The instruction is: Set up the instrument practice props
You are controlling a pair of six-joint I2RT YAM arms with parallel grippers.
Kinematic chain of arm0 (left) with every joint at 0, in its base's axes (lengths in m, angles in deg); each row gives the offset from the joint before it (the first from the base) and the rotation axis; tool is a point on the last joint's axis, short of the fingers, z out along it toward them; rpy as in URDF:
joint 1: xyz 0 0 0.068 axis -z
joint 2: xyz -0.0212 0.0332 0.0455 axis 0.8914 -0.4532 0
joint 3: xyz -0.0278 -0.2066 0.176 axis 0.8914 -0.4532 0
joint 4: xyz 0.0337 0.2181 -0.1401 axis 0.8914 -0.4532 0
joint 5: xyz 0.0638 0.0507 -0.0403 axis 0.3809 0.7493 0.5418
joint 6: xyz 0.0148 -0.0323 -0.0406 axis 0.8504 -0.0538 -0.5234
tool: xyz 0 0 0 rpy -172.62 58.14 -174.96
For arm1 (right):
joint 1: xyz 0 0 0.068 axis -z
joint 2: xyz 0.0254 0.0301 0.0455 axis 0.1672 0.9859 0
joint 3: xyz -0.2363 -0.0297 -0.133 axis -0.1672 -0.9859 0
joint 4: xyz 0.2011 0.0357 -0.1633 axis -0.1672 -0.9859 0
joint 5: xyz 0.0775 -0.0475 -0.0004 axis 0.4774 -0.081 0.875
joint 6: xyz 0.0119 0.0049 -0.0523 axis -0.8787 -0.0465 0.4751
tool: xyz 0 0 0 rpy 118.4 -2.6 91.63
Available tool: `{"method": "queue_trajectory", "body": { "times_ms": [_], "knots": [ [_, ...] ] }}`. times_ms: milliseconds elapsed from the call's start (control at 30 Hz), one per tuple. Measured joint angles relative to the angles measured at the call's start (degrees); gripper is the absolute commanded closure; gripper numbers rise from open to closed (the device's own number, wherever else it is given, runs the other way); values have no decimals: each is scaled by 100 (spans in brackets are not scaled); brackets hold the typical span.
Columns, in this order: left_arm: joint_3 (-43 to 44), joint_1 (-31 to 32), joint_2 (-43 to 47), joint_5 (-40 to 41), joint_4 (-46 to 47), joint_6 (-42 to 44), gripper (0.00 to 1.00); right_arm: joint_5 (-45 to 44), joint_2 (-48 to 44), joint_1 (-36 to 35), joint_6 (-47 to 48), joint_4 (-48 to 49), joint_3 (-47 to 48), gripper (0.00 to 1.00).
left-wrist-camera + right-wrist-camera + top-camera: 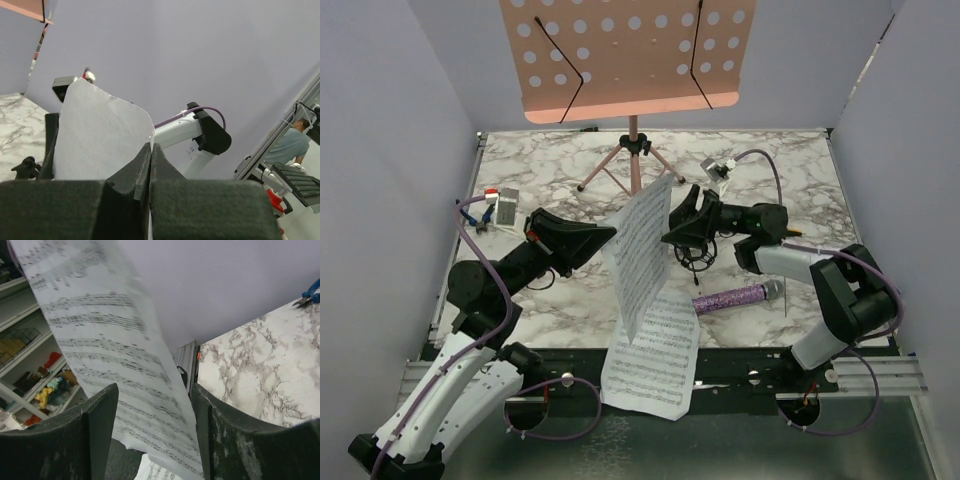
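Note:
The pink perforated music stand (630,60) rises on its tripod legs at the back of the marble table. My left gripper (605,238) is shut on the edge of a white sheet-music page (642,255) and holds it upright in mid-table. The left wrist view shows that page (100,135) pinched in the left gripper (151,150). My right gripper (672,228) stands open at the page's far edge. In the right wrist view the page (125,365) hangs between the spread jaws of the right gripper (154,390). A second page (655,360) lies over the near table edge. The glittery purple microphone (735,297) lies flat. The small black shock-mount (696,257) stands under the right gripper.
Blue-handled pliers (480,215) lie at the left edge. A small silver camera on my right arm sits at the back right. Grey walls close in the table on three sides.

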Motion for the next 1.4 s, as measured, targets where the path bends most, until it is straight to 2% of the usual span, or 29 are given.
{"method": "queue_trajectory", "body": {
  "times_ms": [233, 300, 367, 500, 567, 600, 667, 767, 833, 1000, 1100, 1233, 1400],
  "knots": [
    [-407, 0, -79, 317, 44, 0, 100, 144, -680, 0, -107, 35, -210, 52],
    [-470, 0, -140, 422, 42, 7, 100, 168, -940, 0, 22, 28, -348, 54],
    [-505, 0, -186, 492, 39, 11, 100, 179, -1259, 0, 264, -68, -492, 59],
    [-566, 0, -271, 590, 35, 22, 99, 175, -1814, 0, 879, -612, -577, 77],
    [-619, 0, -273, 649, 39, 24, 95, 162, -2055, 0, 1189, -1005, -577, 87],
    [-645, 0, -273, 675, 44, 24, 94, 157, -2157, 0, 1327, -1200, -577, 97],
    [-715, 0, -273, 745, 57, 46, 86, 120, -2367, 0, 1657, -1720, -575, 99],
    [-782, 0, -293, 841, 50, 76, 57, -52, -2634, 0, 2166, -2699, -487, 99],
    [-789, 0, -334, 916, 44, 120, 44, -247, -2771, 0, 2479, -3346, -378, 100],
    [-789, 0, -426, 1141, -177, 304, 26, -634, -3018, 0, 2949, -4371, -280, 100],
    [-789, 0, -444, 1322, -455, 487, 11, -866, -3156, 0, 3108, -4817, -280, 100],
    [-789, 0, -433, 1523, -848, 728, 2, -1139, -3327, 0, 3307, -5313, -229, 99],
    [-914, 0, -337, 1652, -1169, 984, 1, -1403, -3381, 0, 3475, -5783, 39, 99]
  ]
}}
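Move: The held music sheet's middle lies about 5 cm back, 5 cm left and 6 cm above the right hand. About 28 cm below that hand are the loose sheets, 17 cm back and 2 cm left, the black mic stand, 9 cm ahead and 5 cm right, and the microphone, 3 cm back and 15 cm right. From the left hand, still pinching the sheet's left edge, its middle is roughly 4 cm ahead, 6 cm right, 8 cm below. Right hand draws back and up some 5 cm, pinches the sheet's edge; left sinks forward 13 cm, releasing. ##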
